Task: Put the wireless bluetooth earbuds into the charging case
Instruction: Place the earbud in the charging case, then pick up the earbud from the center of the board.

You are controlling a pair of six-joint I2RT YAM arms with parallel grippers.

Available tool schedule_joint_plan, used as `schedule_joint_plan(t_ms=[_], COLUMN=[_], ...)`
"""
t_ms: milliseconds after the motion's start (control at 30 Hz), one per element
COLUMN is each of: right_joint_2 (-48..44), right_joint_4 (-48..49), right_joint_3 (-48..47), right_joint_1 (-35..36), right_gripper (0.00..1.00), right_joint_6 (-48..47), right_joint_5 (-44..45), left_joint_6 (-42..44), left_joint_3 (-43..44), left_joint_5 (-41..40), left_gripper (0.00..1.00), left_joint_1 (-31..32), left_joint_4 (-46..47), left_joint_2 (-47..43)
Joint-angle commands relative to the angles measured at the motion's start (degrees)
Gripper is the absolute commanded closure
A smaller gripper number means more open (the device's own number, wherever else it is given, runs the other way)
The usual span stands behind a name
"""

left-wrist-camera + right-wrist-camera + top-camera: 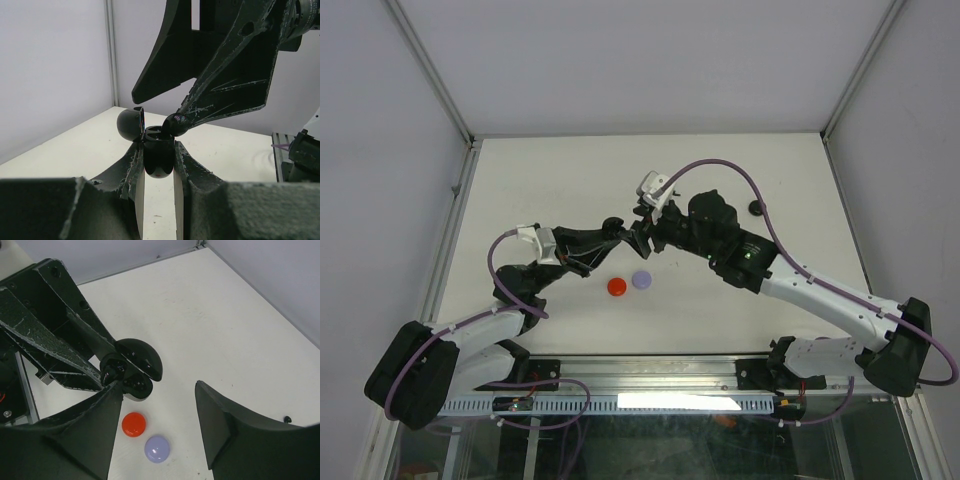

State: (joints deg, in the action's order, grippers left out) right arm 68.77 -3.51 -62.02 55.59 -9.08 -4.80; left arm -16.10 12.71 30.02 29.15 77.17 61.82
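Note:
My left gripper (157,148) is shut on the black charging case (158,161), which it holds above the table with the lid (130,123) swung open. A black earbud (175,124) rests on the case's open top, right at the tip of one of my right gripper's fingers (220,75). In the right wrist view the case (136,385) and the earbud (111,368) lie beside the left finger, outside the gap. My right gripper (159,386) stands open with nothing between its fingers. From above, both grippers meet at mid-table, left gripper (618,229) and right gripper (642,241).
A red round disc (617,286) and a lilac round disc (641,280) lie on the white table just below the grippers; they also show under the right wrist as red disc (134,424) and lilac disc (157,448). A small black object (756,207) sits toward the right back. Grey walls enclose the table.

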Motion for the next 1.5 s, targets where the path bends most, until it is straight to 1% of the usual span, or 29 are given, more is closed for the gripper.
schedule_joint_plan(t_ms=[0,200,367,500,600,700,800,1000,1133,1233,1333,1467], right_joint_2=[-1.5,-0.1,0.8,1.7,2.3,1.9,0.7,0.3,2.8,6.0,9.4,13.1], right_joint_4=[1.5,3.6,5.6,6.2,5.9,5.4,3.5,-6.2,-12.8,-17.6,-21.5,-23.6], right_joint_3=[-1.0,-1.5,-1.4,-1.8,-2.4,-2.6,-3.2,-6.4,-8.3,-9.6,-10.6,-10.5], right_joint_1=[0.0,0.0,0.0,0.0,0.0,0.0,-0.1,-2.6,-7.8,-13.7,-19.4,-24.5], right_gripper=[0.37,0.37,0.37,0.37,0.37,0.37,0.36,0.36,0.35,0.35,0.36,0.36], right_joint_6=[0.8,2.9,5.8,7.9,8.4,8.6,7.8,5.9,5.8,7.1,7.9,7.8], right_joint_5=[-1.7,-3.9,-0.9,2.2,2.6,3.0,3.8,7.4,8.0,6.0,4.5,5.0], left_joint_6=[-0.2,-0.8,-0.6,1.2,1.9,2.2,2.3,4.3,6.2,8.6,12.9,19.5], left_joint_3=[1.7,2.4,2.6,2.8,2.9,2.5,1.5,1.3,2.2,3.8,7.0,11.0], left_joint_5=[-0.3,1.2,2.4,3.3,3.5,2.2,-1.9,-10.4,-13.6,-14.6,-14.6,-13.1], left_gripper=[1.00,1.00,1.00,1.00,1.00,1.00,1.00,1.00,1.00,1.00,1.00,1.00], left_joint_1=[-0.3,-0.3,-0.3,0.1,0.3,0.3,0.2,0.2,0.2,0.2,0.2,0.2], left_joint_4=[2.5,3.2,2.8,1.1,0.0,-0.3,-1.3,-13.8,-23.8,-31.5,-40.4,-48.4], left_joint_2=[-0.7,0.6,1.1,0.8,0.2,-0.6,-1.6,-6.4,-10.8,-13.9,-16.0,-16.5])
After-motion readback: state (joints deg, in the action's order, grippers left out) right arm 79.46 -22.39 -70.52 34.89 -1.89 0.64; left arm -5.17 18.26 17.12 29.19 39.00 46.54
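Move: The open black charging case, still held by the left fingers, lies about at the left hand point. From the right hand its middle is some 4 cm left, 2 cm back and 1 cm lower, with one fingertip at the earbud in its mouth. On the table, roughly 19 cm below the right hand, the red case is about 10 cm back and 5 cm left, the purple case about 8 cm back and 3 cm right; a loose black earbud lies some 18 cm ahead and 14 cm right. With its fingers held apart, the right hand works one fingertip at the earbud in the black case's mouth, shifting only about 1 cm to the left and tipping slightly down, then comes free and speeds off forward and right by some 11 cm each way while sinking about 7 cm, turning some 30 degrees clockwise towards the loose black earbuds on the table. The left hand holds the case almost still against it and, once the right hand leaves, carries it some 3 cm forward and left and 2 cm down, turning about 15 degrees counter-clockwise with its grip unchanged. ##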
